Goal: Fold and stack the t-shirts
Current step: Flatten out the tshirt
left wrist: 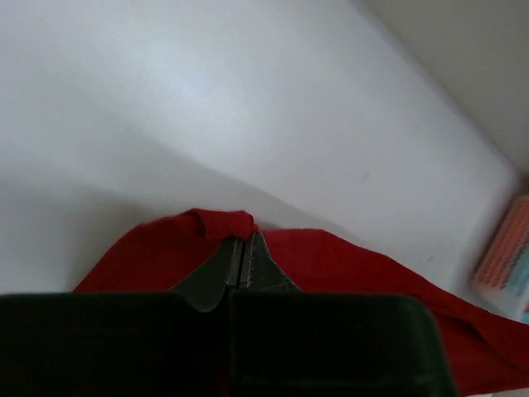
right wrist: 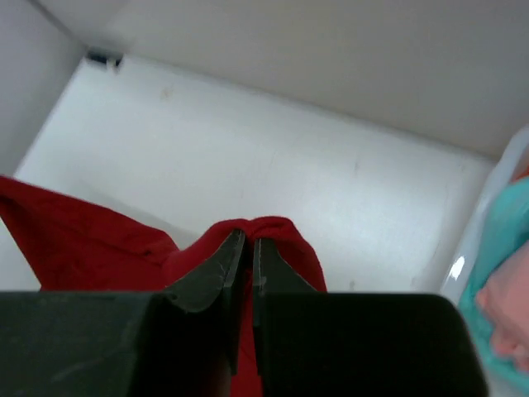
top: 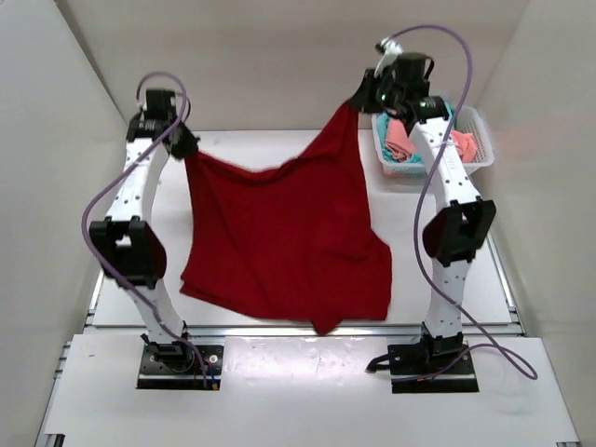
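The large dark red t-shirt (top: 284, 233) hangs stretched between both grippers, its lower part draped on the table. My left gripper (top: 183, 144) is shut on its left top corner; the left wrist view shows the cloth (left wrist: 347, 265) pinched at the gripper (left wrist: 245, 240). My right gripper (top: 358, 96) is shut on the right top corner, held higher; the right wrist view shows cloth (right wrist: 74, 236) bunched over the gripper (right wrist: 249, 238). The salmon pink t-shirt (top: 402, 140) and the teal t-shirt (top: 445, 112) lie in the basket.
A white mesh basket (top: 480, 154) stands at the back right of the table, partly behind the right arm; it also shows at the right edge of the right wrist view (right wrist: 479, 240). White walls enclose the table at the back and both sides.
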You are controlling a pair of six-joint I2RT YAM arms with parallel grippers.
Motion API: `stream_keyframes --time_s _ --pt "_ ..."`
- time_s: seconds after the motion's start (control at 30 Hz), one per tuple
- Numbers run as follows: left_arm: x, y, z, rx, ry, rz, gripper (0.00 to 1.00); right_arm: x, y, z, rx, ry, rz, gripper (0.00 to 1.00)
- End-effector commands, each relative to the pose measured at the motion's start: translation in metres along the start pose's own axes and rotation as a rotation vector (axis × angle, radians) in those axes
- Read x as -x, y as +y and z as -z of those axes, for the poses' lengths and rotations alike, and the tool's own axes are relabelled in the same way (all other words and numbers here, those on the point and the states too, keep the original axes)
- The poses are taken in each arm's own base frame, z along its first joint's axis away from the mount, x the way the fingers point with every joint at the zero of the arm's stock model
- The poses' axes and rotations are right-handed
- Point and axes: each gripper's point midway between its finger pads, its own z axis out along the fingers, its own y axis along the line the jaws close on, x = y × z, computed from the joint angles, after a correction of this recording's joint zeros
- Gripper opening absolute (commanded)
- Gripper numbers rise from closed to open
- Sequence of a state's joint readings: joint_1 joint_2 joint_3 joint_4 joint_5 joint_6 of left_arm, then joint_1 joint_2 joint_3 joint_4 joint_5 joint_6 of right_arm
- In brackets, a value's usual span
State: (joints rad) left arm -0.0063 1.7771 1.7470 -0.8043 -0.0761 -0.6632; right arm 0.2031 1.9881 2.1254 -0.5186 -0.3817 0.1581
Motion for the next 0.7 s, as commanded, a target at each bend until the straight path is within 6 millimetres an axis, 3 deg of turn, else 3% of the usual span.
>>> stream_keyframes --time_s 0.0,0.03,0.07,0.1,0.13,0.17,0.2,0.23,0.27,0.3,0.33,0.37,0.4,0.43,0.47,0.53,0.57,0.63,0.67 --pt "0.104 -0.069 0.086 -0.205 -0.273 -0.019 0.00 0.173 0.039 0.103 0.064 -0.444 0.104 0.00" --pt "0.117 -0.076 0.095 -0.220 -0.307 -0.027 0.00 0.195 0.041 0.124 0.076 -0.526 0.130 0.00" --pt "0.140 -0.088 0.130 -0.266 -0.387 -0.018 0.00 0.219 0.049 0.161 0.086 -0.636 0.151 0.00" --pt "0.159 -0.078 0.145 -0.264 -0.433 0.015 0.00 0.215 0.055 0.182 0.085 -0.658 0.138 0.00" --pt "0.172 -0.082 0.169 -0.303 -0.488 0.043 0.00 0.226 0.054 0.196 0.064 -0.733 0.158 0.00" --pt "0.176 -0.076 0.185 -0.317 -0.512 0.064 0.00 0.226 0.059 0.211 0.036 -0.753 0.184 0.01" --pt "0.170 -0.068 0.173 -0.297 -0.493 0.074 0.00 0.224 0.062 0.212 0.023 -0.743 0.206 0.00" --pt "0.176 -0.066 0.196 -0.319 -0.555 0.091 0.00 0.218 0.059 0.210 0.006 -0.708 0.192 0.00" --pt "0.158 -0.058 0.188 -0.298 -0.518 0.089 0.00 0.210 0.060 0.205 0.007 -0.680 0.195 0.00" --pt "0.140 -0.050 0.165 -0.264 -0.479 0.080 0.00 0.193 0.056 0.191 0.007 -0.627 0.178 0.00" --pt "0.137 -0.049 0.174 -0.279 -0.501 0.083 0.00 0.171 0.047 0.174 0.007 -0.562 0.156 0.00" --pt "0.116 -0.037 0.155 -0.249 -0.445 0.087 0.00 0.156 0.045 0.162 0.004 -0.523 0.147 0.01" --pt "0.093 -0.027 0.132 -0.222 -0.387 0.088 0.00 0.121 0.035 0.138 -0.004 -0.433 0.130 0.00" --pt "0.085 -0.024 0.123 -0.227 -0.378 0.096 0.00 0.087 0.025 0.117 -0.002 -0.355 0.101 0.00" --pt "0.054 -0.010 0.097 -0.193 -0.301 0.094 0.00 0.071 0.024 0.107 0.017 -0.319 0.098 0.00" --pt "0.001 0.019 0.048 -0.135 -0.177 0.093 0.00 -0.002 0.008 0.076 0.028 -0.164 0.038 0.00" --pt "-0.008 0.028 0.038 -0.115 -0.157 0.093 0.00 -0.015 0.006 0.072 0.025 -0.141 0.034 0.00" --pt "-0.056 0.053 0.012 -0.049 -0.068 0.068 0.00 -0.068 0.000 0.062 0.008 -0.047 0.021 0.00" --pt "-0.065 0.058 0.007 -0.036 -0.051 0.062 0.00 -0.076 -0.004 0.061 -0.011 -0.038 0.016 0.00"
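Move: Behind and between the two hands, the held t-shirt hangs back towards the robot. Its middle lies about 17 cm back, 21 cm right and 13 cm below the left hand, and about 24 cm back, 16 cm left and 23 cm below the right hand. The laundry basket stands roughly 8 cm ahead and 24 cm right of the right hand, some 25 cm below. Flicking the t-shirt with both pinched grips kept shut, the two hands nudge forward about 5 cm, whip up some 25 cm while drawing back towards the robot, then plunge almost to their starting height. The fingers tip up about 35 degrees on the rise and swing partly down again; the right hand also veers left and partly returns. ##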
